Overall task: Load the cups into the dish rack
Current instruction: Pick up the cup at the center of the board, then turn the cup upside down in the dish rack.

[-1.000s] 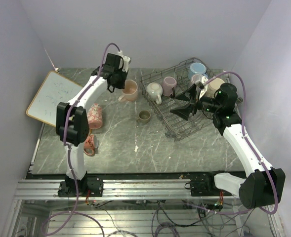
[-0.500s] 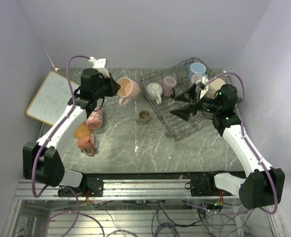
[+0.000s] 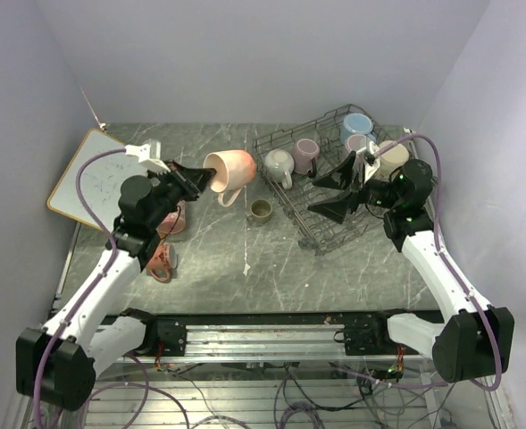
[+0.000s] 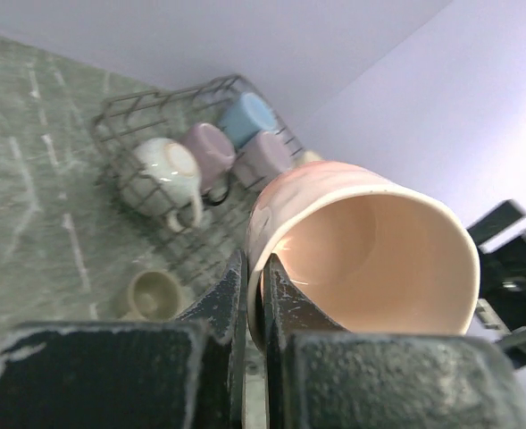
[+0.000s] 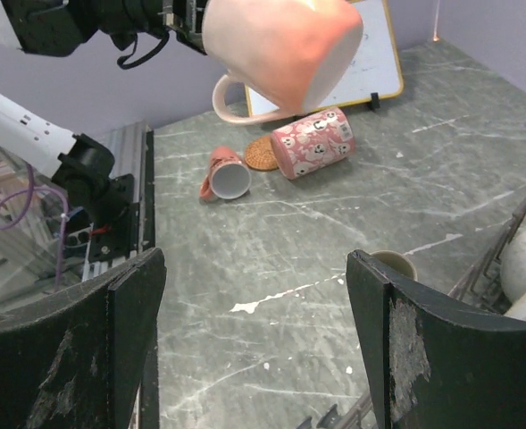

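My left gripper point(image 3: 200, 179) is shut on the rim of a peach mug point(image 3: 231, 169), one finger inside and one outside point(image 4: 255, 273). The mug point(image 4: 361, 250) hangs tilted in the air, left of the dish rack point(image 3: 312, 239). Several cups stand in the rack: white point(image 3: 279, 164), mauve point(image 3: 306, 154), light blue point(image 3: 358, 125). My right gripper point(image 3: 335, 189) hovers open over the rack's left part, nothing between its fingers point(image 5: 255, 268). A small olive mug point(image 3: 261, 211) stands on the table beside the rack.
A floral mug point(image 5: 314, 143), a small coral mug point(image 5: 225, 174) and a cork coaster point(image 5: 263, 152) lie on the table's left part. The whiteboard point(image 3: 88, 174) leans at the far left. Walls close in the back and both sides.
The left arm has drawn back toward the near left, lifting the peach mug and carrying it a little nearer. The right arm has barely moved.
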Action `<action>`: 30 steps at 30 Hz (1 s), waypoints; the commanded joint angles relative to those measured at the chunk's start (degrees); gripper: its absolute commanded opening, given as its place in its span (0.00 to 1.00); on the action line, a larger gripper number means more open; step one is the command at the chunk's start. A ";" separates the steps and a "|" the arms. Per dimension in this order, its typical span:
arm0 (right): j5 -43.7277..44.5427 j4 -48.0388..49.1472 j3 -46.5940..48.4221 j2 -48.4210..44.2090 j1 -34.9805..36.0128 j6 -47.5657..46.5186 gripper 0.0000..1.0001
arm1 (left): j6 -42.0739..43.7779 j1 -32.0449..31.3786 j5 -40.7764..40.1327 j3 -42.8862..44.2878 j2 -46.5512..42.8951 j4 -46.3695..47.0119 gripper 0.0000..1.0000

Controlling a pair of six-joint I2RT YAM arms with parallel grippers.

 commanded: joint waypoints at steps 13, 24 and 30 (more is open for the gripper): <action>-3.80 31.03 -5.98 -1.29 1.72 28.22 0.82 | -27.33 -3.18 -6.47 -14.37 -12.83 34.75 0.07; -0.63 39.95 -7.91 0.07 4.38 41.38 0.82 | -24.28 -17.11 -15.41 -15.08 -8.74 44.06 0.07; 0.45 40.65 -8.46 1.10 7.29 43.76 0.80 | -23.14 -22.24 -20.06 -15.63 -2.95 53.39 0.07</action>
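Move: The pink cup is already pinched by its wall in the left fingers; the open right gripper it is being carried to lies about 26 cm to the left hand's right and 6 cm back, level in height. From the right hand, the pink cup is some 20 cm left and 7 cm ahead, level. Below the left hand's way, the olive cup sits 13 cm right, straight across, 26 cm down; the white cup in the rack is 18 cm right, 14 cm ahead, 20 cm down. The pink cup, kept in the left hand's pinch, is drawn back about 9 cm and lifted 7, then swung right towards the right gripper in the second half, while the left wrist rolls some 30 degrees, left side sinking, and turns slightly clockwise. The right hand, fingers staying open, backs off and rises a little, edging left and turning counter-clockwise to face the cup; no touch yet. ##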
